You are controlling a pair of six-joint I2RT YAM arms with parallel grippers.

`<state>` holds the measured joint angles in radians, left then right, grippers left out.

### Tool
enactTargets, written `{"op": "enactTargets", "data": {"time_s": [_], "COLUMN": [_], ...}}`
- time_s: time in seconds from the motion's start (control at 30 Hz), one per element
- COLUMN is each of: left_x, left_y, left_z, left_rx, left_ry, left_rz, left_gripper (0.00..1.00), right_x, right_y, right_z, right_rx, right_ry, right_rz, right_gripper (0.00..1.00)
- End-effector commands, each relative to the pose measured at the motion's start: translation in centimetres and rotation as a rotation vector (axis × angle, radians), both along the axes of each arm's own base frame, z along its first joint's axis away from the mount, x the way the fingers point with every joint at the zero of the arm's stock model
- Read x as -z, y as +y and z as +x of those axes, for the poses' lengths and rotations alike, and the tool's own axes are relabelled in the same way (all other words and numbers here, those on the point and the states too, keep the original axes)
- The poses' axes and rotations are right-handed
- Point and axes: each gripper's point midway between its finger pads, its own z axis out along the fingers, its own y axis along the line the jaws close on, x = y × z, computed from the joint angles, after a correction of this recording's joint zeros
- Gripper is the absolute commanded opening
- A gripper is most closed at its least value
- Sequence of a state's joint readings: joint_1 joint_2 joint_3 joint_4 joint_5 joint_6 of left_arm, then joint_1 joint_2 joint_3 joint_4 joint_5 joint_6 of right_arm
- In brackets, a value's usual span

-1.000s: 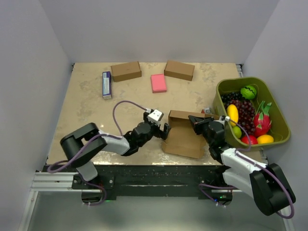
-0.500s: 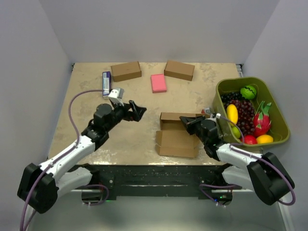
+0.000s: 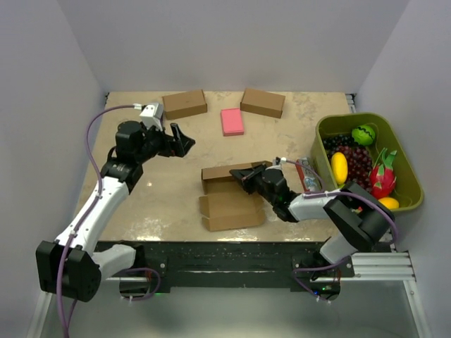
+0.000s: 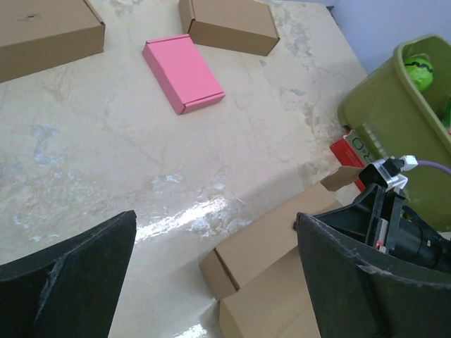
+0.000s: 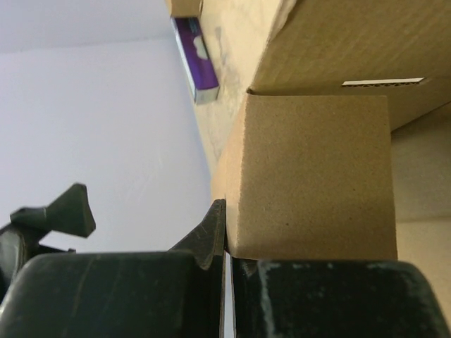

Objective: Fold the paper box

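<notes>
The paper box (image 3: 231, 210) is brown cardboard, partly folded, lying near the table's front middle with one long wall (image 3: 224, 173) standing along its far side. My right gripper (image 3: 248, 178) is held a little above the table, shut, its tips pressed against the right end of that wall. The right wrist view shows a cardboard end flap (image 5: 317, 176) resting on my closed fingers, nothing visible between them. My left gripper (image 3: 184, 141) is raised at the left, open and empty, apart from the box. Its wrist view looks down on the box (image 4: 275, 243) between wide-spread fingers (image 4: 70, 282).
Two ready-made brown boxes (image 3: 184, 103) (image 3: 263, 103) and a pink pad (image 3: 232, 121) lie at the back. A green basket (image 3: 352, 117) of fruit stands at the right, a red packet (image 3: 308, 172) beside it. A purple-and-white carton (image 5: 197, 60) lies at the back left.
My left arm pulled away from the box, up and to the back left, open. My right gripper, staying shut, has moved left with the box, which now lies flatter and further left.
</notes>
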<state>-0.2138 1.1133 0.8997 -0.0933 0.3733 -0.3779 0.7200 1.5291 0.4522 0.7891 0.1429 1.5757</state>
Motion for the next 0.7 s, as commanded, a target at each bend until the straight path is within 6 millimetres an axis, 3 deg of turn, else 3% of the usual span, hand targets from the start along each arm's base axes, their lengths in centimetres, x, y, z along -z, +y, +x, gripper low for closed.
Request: {"op": "enactTargets", "data": {"time_s": [0.0,0.07,0.1,0.2,0.33,0.37,0.4,0.43,0.47,0.53,0.57,0.6,0.67], "left_x": [0.7,1.9,2.4,3.2,4.1,4.3,4.5,4.7,4.9,5.8,6.1,6.6,7.0], "left_y": [1.0,1.9,1.7,1.9,2.8,2.8,2.7,2.6,2.6,2.3,2.2,2.0,1.9], "left_z": [1.2,1.9,1.7,1.5,1.5,1.4,1.3,1.2,1.2,0.7,0.5,0.1,-0.3], "left_rx": [-0.02,-0.06,-0.045,-0.05,-0.083,-0.08,-0.072,-0.069,-0.063,-0.039,-0.032,-0.019,-0.011], "left_ry": [-0.044,-0.038,-0.019,-0.013,0.005,0.006,0.009,0.014,0.02,0.045,0.053,0.069,0.082], "left_rz": [0.088,0.122,0.12,0.132,0.177,0.176,0.174,0.174,0.177,0.175,0.176,0.176,0.169], "left_gripper": [1.0,1.0,1.0,1.0,1.0,1.0,1.0,1.0,1.0,1.0,1.0,1.0,1.0], "right_x": [-2.0,-1.9,-1.9,-1.8,-1.9,-0.7,-1.8,-1.6,0.1,-1.2,0.3,-1.6,-1.9], "right_y": [2.0,1.9,1.8,0.9,-0.7,-1.5,-2.0,-2.7,-3.8,-5.6,-7.1,-8.8,-11.2], "right_z": [0.8,0.6,0.6,0.2,-0.8,-1.6,-2.0,-2.4,-3.5,-4.4,-5.3,-5.2,-5.6], "right_rx": [-0.013,-0.016,-0.018,-0.011,-0.007,-0.01,-0.004,0.0,-0.003,0.026,0.032,0.09,0.125], "right_ry": [-0.076,-0.076,-0.085,-0.095,-0.093,-0.066,-0.091,-0.087,-0.045,-0.076,-0.033,-0.101,-0.114], "right_rz": [0.029,0.02,0.007,-0.054,-0.128,-0.164,-0.16,-0.174,-0.228,-0.248,-0.323,-0.354,-0.472], "right_gripper": [0.12,0.36,0.56,0.79,0.85,0.86,0.86,0.86,0.86,0.86,0.86,0.86,0.88]}}
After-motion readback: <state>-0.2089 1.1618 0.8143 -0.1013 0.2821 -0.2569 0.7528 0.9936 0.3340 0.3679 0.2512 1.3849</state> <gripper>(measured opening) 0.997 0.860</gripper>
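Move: The right hand already has its shut fingers on the paper box's upturned far panel; the box's middle lies about 5 cm back from that hand and roughly 9 below, neither left nor right. The red box stands some 26 cm to its right and 5 farther out. From the left hand the paper box is about 8 cm back, 15 right and 22 below; the pink box lies 25 cm ahead of that hand and 14 right. The right fingers let go of the far panel, opening wide while the hand still eases about 1.5 cm left; the hand then backs off to the right and towards its base, some 7 cm right and 5 back, rising about 3 and tilting slightly. The left hand, open and empty, sinks about 6 cm beyond the box's left end, drifting a little left. ##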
